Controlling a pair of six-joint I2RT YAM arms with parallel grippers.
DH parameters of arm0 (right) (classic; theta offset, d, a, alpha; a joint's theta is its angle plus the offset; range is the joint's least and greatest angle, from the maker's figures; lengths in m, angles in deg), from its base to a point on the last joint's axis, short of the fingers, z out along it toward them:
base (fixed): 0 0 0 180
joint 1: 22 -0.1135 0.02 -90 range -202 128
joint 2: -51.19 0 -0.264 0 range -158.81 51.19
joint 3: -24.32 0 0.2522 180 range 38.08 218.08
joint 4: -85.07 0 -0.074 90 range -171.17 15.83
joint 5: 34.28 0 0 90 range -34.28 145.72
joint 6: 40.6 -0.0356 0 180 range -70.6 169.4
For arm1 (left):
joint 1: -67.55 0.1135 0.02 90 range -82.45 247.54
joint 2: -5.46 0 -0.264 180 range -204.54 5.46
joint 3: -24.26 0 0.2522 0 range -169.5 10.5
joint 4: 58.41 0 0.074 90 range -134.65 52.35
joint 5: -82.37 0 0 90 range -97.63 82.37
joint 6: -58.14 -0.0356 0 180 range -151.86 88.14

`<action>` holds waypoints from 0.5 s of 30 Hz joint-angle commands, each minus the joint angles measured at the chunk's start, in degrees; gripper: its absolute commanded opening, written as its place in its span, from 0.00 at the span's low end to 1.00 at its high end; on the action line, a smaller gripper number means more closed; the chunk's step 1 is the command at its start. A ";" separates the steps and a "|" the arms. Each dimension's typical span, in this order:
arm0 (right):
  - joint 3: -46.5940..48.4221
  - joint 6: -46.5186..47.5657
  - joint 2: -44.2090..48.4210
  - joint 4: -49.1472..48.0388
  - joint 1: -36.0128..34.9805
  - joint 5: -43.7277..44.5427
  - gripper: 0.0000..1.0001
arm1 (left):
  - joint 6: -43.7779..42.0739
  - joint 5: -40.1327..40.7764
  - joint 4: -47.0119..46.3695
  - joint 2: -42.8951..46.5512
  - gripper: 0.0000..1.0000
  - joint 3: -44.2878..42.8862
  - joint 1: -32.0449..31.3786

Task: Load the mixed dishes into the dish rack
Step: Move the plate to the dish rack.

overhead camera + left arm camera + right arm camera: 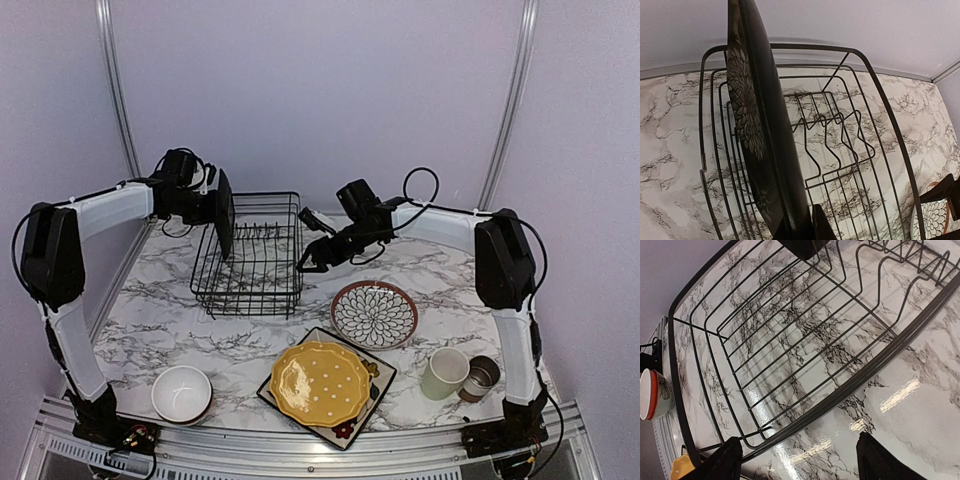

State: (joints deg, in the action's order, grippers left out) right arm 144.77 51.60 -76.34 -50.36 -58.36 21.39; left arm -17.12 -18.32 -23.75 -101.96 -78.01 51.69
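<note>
My left gripper (216,208) is shut on the edge of a black round plate (226,214) with a pale flower print and holds it upright on edge over the left end of the black wire dish rack (262,286). In the left wrist view the plate (757,125) stands over the rack (866,67), left of the plate-slot prongs (826,125), with my left gripper (801,226) pinching its near edge. My right gripper (309,262) hangs open just off the rack's right side. In the right wrist view the right gripper (797,442) is above bare marble beside the rack rim (865,374), holding nothing.
On the marble table near the front lie a white bowl (181,392), a yellow dotted plate (320,383) on a black-rimmed cream square plate (352,424) with flowers, a round brown-rimmed patterned plate (374,313), a pale green mug (444,373) and a small grey-brown cup (482,377).
</note>
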 commanded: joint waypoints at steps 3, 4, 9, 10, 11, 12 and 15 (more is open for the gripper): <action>0.66 0.56 -2.02 1.36 0.24 -0.53 0.76 | -0.76 -2.35 -4.14 -1.71 0.01 -5.18 1.91; 0.63 0.47 -2.12 1.36 0.26 -0.64 0.76 | -0.63 -2.36 -3.91 -2.19 0.09 -5.57 2.03; 0.41 0.27 -2.30 1.27 0.15 -1.01 0.76 | 0.14 -1.95 -3.13 -2.45 0.41 -6.91 2.24; 0.33 0.26 -2.29 1.21 0.15 -1.08 0.76 | 0.27 -1.75 -3.22 -2.07 0.44 -7.05 2.23; 0.22 0.26 -2.32 1.19 0.17 -1.09 0.76 | 0.30 -1.43 -3.28 -1.75 0.47 -7.22 2.23; 0.12 0.28 -2.31 1.19 0.16 -1.17 0.76 | 0.30 -1.09 -3.17 -1.29 0.49 -7.40 2.28; -0.21 0.35 -2.37 1.10 0.15 -1.27 0.76 | 0.63 -0.15 -3.01 0.43 0.57 -7.68 2.22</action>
State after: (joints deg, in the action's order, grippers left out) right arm 144.75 51.53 -76.73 -50.47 -58.36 20.21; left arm -16.53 -19.77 -25.60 -104.34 -84.30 53.81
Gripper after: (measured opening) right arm 0.762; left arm 0.533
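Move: The left hand grips the black floral plate by its top edge; the middle of the upright plate is about 3 cm ahead, 2 cm to the hand's right and 8 cm below it. The dish rack's middle lies roughly 6 cm back, 8 cm right and 14 cm down, its wire prongs about 8 cm right, 1 cm back and 12 cm down. From the right hand the plate is some 12 cm ahead, 17 cm left and 2 cm lower. The left fingers let go of the black plate's top edge, opening from nearly shut to about half wide with the plate's edge still between them. After a slow start the hand rises about 3 cm and goes some 3 cm forward along the plate, tipping up about 5 degrees. ##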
